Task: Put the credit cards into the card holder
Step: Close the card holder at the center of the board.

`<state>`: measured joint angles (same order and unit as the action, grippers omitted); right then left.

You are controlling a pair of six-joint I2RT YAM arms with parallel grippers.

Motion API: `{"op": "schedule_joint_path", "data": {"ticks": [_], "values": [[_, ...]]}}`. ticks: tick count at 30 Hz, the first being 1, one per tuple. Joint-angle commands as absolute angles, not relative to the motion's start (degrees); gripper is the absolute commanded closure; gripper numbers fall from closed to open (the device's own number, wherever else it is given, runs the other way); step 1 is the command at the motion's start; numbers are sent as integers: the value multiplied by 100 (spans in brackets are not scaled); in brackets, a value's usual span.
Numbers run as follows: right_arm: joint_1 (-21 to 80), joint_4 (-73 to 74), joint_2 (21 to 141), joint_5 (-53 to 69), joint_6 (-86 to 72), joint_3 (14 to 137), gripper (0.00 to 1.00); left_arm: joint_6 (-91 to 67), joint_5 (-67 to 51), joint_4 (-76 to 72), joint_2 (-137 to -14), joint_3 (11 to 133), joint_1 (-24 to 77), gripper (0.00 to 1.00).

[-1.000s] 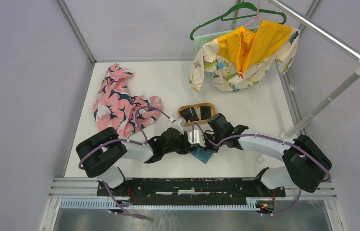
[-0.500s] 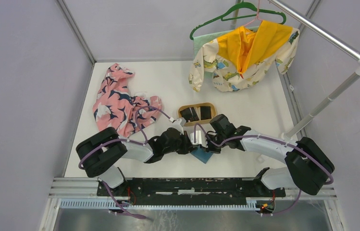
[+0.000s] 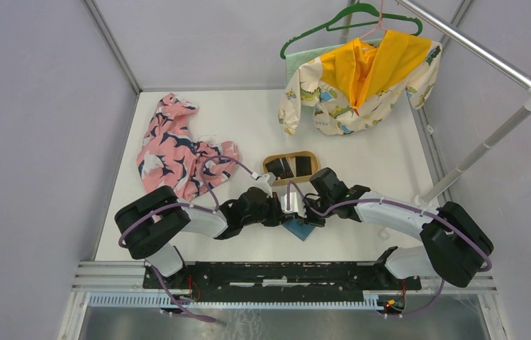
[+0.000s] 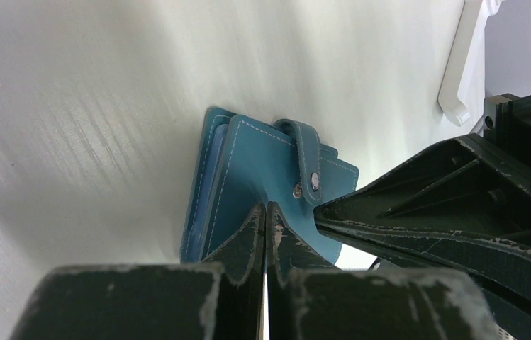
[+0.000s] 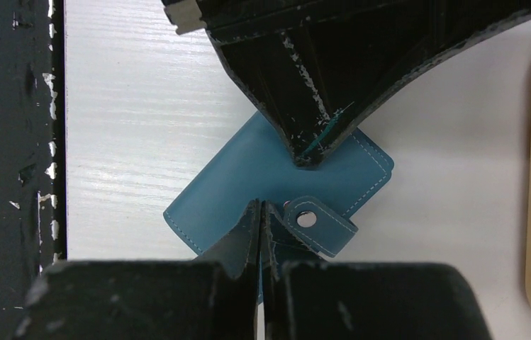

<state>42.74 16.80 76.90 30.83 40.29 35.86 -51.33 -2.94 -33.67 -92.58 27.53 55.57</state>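
The teal card holder (image 3: 300,229) lies on the white table between both arms, its snap tab (image 5: 319,223) unfastened. My left gripper (image 4: 266,207) is shut, its tips against the teal face of the card holder (image 4: 255,166), which stands slightly parted from the layer under it. My right gripper (image 5: 259,205) is shut too, its tips on the card holder's (image 5: 227,191) face right beside the tab. The two grippers meet tip to tip over it (image 3: 294,214). Dark credit cards (image 3: 303,166) lie in the tan wooden tray (image 3: 291,154) just behind.
A pink patterned garment (image 3: 177,152) is heaped at the left. A yellow-and-cream garment (image 3: 358,81) hangs on a pink hanger from the rail (image 3: 475,49) at the back right. The rail's white post foot (image 4: 461,64) stands to the right.
The right arm has barely moved. Both grippers stay shut at the card holder, which has barely moved.
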Motion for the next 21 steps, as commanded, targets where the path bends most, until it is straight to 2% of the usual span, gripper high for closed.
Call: {"op": "schedule_joint_path", "data": {"ticks": [1,6,8,11,16,18,21], "values": [[4271,1569,7643,3278,4009,3676,100,-5079,-287,-3200,-9413,2810,5539,98],[4262,1713,7609,3209,4124,3697,100,-5080,-281,-3206,-9407,2799,5539,98],[4215,1931,7529,3383,4291,3819,97,-5080,-281,-3204,-9405,2792,5546,98],[4130,2239,7212,3699,4637,3963,80,-5089,-277,-3208,-9396,2786,5543,98],[4132,1701,6589,3154,4561,3582,56,-5113,-269,-3180,-9365,2796,5546,98],[4162,1331,6592,2708,4362,3450,49,-5123,-266,-3182,-9371,2820,5547,98],[4327,1055,6748,2272,4246,3384,45,-5139,-262,-3182,-9392,2823,5541,98]]}}
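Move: The card holder's middle sits almost under the right hand, about 1 cm ahead, 1 cm to its left and 2 cm below, with the snap strap's button some 2 cm ahead of that hand and level with it sideways. The card box stands about 15 cm ahead and 4 cm to the left. From the left hand, the holder's middle is roughly 1 cm back, 4 cm to the right and 2 cm lower. The folded card holder stays pinned by the left hand, whose shut fingertips keep resting on its cover. After a short hold the right hand's shut tips come off the strap end beside the stud, and that hand rises about 5 cm, easing 1 to 2 cm forward as it climbs. On the way its fingers open to about half, and the wrist tilts some 10 degrees so the tips swing forward. ##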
